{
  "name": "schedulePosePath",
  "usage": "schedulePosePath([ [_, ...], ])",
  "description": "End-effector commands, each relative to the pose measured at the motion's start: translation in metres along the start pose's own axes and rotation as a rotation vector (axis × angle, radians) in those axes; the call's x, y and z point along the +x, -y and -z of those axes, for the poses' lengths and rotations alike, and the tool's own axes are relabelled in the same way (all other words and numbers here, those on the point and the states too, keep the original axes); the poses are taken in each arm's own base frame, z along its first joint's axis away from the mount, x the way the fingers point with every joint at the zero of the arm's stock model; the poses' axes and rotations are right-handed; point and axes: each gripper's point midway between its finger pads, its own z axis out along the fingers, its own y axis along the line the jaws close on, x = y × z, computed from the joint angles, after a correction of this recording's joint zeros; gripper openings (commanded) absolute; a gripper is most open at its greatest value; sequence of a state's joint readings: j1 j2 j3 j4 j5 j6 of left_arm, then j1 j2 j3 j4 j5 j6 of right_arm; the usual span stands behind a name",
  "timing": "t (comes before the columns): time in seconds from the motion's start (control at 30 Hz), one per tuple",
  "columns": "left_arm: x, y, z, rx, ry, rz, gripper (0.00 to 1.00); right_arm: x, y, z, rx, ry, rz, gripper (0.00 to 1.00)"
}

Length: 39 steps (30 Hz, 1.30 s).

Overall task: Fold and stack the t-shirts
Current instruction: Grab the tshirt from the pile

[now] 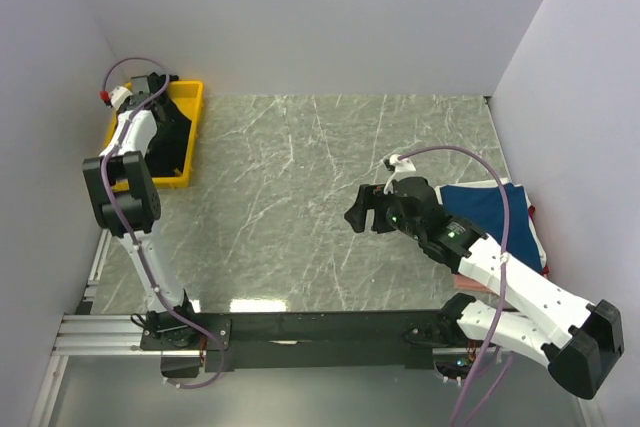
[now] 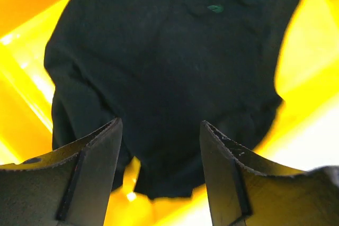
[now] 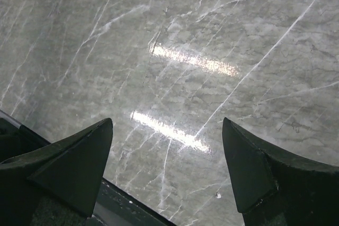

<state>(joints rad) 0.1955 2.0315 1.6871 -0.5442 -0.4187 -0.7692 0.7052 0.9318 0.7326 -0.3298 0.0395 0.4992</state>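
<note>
A black t-shirt lies crumpled in the yellow tray at the table's far left. My left gripper hangs open just above the shirt, its fingers apart with nothing between them; from above it sits over the tray. A folded navy t-shirt tops a stack at the right edge, with a reddish edge showing beneath it. My right gripper stands open and empty over bare marble, left of that stack.
White walls close in the grey marble table on the left, back and right. A black rail runs along the near edge and also shows in the right wrist view. The right arm covers part of the stack.
</note>
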Motion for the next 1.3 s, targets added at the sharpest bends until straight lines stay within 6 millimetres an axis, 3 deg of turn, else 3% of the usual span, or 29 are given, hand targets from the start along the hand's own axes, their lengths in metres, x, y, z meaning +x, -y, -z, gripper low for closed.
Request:
schedulePosePath([
  [0.0, -0.013, -0.008, -0.015, -0.076, 0.023, -0.021, 0.65, -0.003, -0.005, -0.003, -0.022, 0.011, 0.017, 0.9],
  [0.23, 0.007, -0.021, -0.045, -0.136, -0.02, -0.025, 0.61, 0.003, -0.002, -0.009, -0.013, -0.013, 0.018, 0.9],
  [0.33, 0.013, -0.022, -0.052, -0.142, -0.034, -0.032, 0.54, 0.003, -0.002, -0.01, -0.012, -0.014, 0.019, 0.89],
  [0.43, 0.021, -0.021, -0.057, -0.13, -0.067, -0.047, 0.3, 0.003, -0.002, -0.01, -0.013, -0.015, 0.017, 0.9],
  [0.47, 0.018, -0.018, -0.057, -0.12, -0.067, -0.045, 0.1, 0.002, -0.002, -0.01, -0.013, -0.012, 0.016, 0.89],
  [0.5, 0.016, -0.016, -0.056, -0.113, -0.069, -0.048, 0.04, 0.002, -0.002, -0.009, -0.013, -0.012, 0.017, 0.9],
  [0.63, -0.014, -0.001, -0.031, -0.046, -0.014, -0.038, 0.01, 0.0, -0.003, -0.009, -0.013, -0.012, 0.016, 0.9],
  [0.8, -0.084, 0.032, 0.039, 0.132, 0.117, 0.001, 0.0, -0.006, -0.006, -0.008, -0.021, -0.002, 0.013, 0.9],
  [0.83, -0.1, 0.044, 0.064, 0.2, 0.143, 0.015, 0.0, -0.008, -0.007, -0.009, -0.021, 0.0, 0.007, 0.9],
  [0.93, -0.128, 0.06, 0.107, 0.312, 0.203, 0.024, 0.0, -0.014, -0.011, -0.009, -0.028, 0.009, 0.005, 0.89],
  [1.13, -0.179, 0.093, 0.246, 0.623, 0.38, 0.006, 0.0, -0.033, -0.016, -0.01, -0.027, 0.04, -0.001, 0.89],
  [1.27, -0.2, 0.099, 0.363, 0.842, 0.53, -0.006, 0.0, -0.048, -0.016, -0.01, -0.018, 0.066, -0.004, 0.89],
])
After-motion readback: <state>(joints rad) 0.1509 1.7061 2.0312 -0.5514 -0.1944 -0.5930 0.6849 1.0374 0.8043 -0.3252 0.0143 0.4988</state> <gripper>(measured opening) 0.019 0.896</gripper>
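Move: The left hand hangs open over the yellow bin, whose middle is roughly below it, about 3 cm to its left and 8 cm down. The black t-shirt lies in the bin, its middle some 7 cm below the hand, about 2 cm ahead and 3 cm left. From the idle right hand that t-shirt is far off, roughly 55 cm left, 28 cm ahead and 13 cm lower. The left fingers close right up on the black t-shirt, pinching cloth in the bin after the open hand has sunk about 6 cm and slid a little left. Then, keeping the pinch, the hand pulls straight up, ever faster, by some 35 cm, veering right near the top while the fingertips tilt up about 45 degrees and swing clockwise. ##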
